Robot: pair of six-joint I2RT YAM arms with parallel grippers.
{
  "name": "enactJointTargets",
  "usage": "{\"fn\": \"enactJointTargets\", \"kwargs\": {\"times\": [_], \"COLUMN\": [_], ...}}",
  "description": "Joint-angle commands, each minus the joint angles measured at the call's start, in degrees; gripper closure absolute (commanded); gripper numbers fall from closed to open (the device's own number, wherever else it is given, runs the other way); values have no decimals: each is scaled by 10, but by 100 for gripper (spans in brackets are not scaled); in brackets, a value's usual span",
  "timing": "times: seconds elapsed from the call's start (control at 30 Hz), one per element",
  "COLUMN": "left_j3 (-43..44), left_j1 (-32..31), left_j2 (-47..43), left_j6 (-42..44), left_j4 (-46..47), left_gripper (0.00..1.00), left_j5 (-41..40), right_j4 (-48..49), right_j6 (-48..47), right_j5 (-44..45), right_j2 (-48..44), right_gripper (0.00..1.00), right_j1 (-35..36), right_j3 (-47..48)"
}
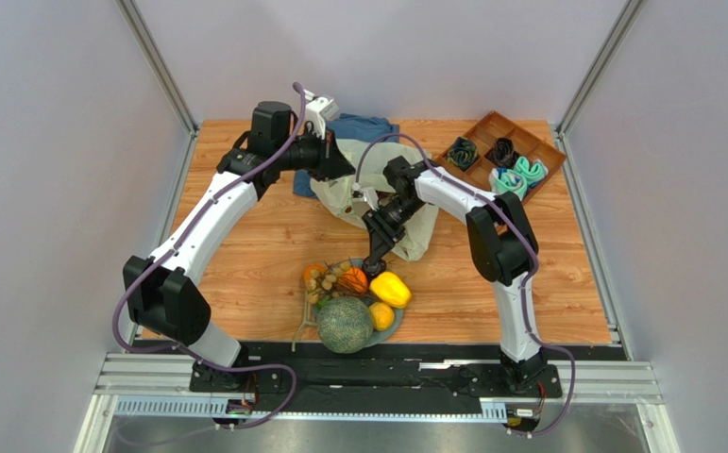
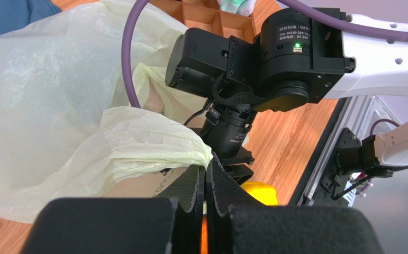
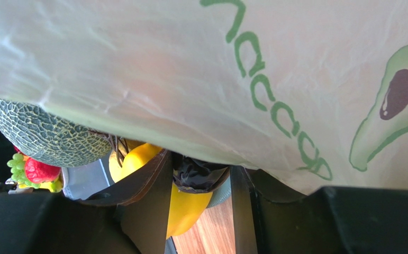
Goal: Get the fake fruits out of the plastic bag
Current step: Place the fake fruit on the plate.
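The pale plastic bag (image 1: 391,203) lies crumpled mid-table, and its printed side fills the right wrist view (image 3: 206,69). My left gripper (image 1: 337,168) is shut on a bunched edge of the bag (image 2: 153,148), pinched at its fingertips (image 2: 207,172). The fake fruits sit on a grey plate (image 1: 397,327) near the front: a netted melon (image 1: 345,325), a yellow piece (image 1: 391,289), oranges (image 1: 353,280) and tan pieces (image 1: 325,280). My right gripper (image 1: 375,262) hangs just above them, under the bag's lower edge. Its jaws (image 3: 201,161) are shut on a dark crumpled-looking piece (image 3: 198,177).
A blue cloth (image 1: 365,127) lies behind the bag. A wooden compartment tray (image 1: 482,127) with rolled socks stands at the back right. The right arm's wrist (image 2: 253,69) is close in front of the left gripper. A black rail (image 1: 452,351) runs along the near edge.
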Motion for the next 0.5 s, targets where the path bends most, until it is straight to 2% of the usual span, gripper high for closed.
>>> {"fn": "enactJointTargets", "kwargs": {"times": [0.0, 0.13, 0.37, 0.47], "left_j3": [4, 3, 11, 15], "left_j1": [-2, -2, -2, -2], "left_j2": [-15, -15, -13, -12], "left_j6": [-5, -4, -5, -4], "left_j4": [23, 21, 22, 22], "left_gripper": [100, 100, 100, 100], "left_j5": [10, 10, 9, 9], "right_j4": [45, 50, 61, 58], "right_j6": [11, 17, 19, 19], "right_j5": [17, 23, 42, 42], "right_j2": [-1, 0, -35, -62], "right_gripper": [59, 59, 34, 29], "right_j1": [5, 6, 0, -7], "right_j3": [-15, -18, -27, -23]}}
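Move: The right hand already holds the dark fruit at the plate's far rim; the plate's middle is about 8 cm back, 3 cm left and 5 cm below. The yellow pepper lies 5 cm back and 4 cm right of this hand, the big orange 3 cm back and 4 cm left, the melon some 13 cm back and 6 cm left. From the left hand, holding the bag, the plate's middle is roughly 18 cm back, 3 cm right and 26 cm below. The right fingers let go of the dark fruit at the plate's far edge, between orange and pepper: the hand sinks about 1 cm in all, the fingers keeping their grip at first and then spreading from under half to about two-thirds open while it is still sinking. The left hand stays put, keeping its pinch on the bag's edge. ##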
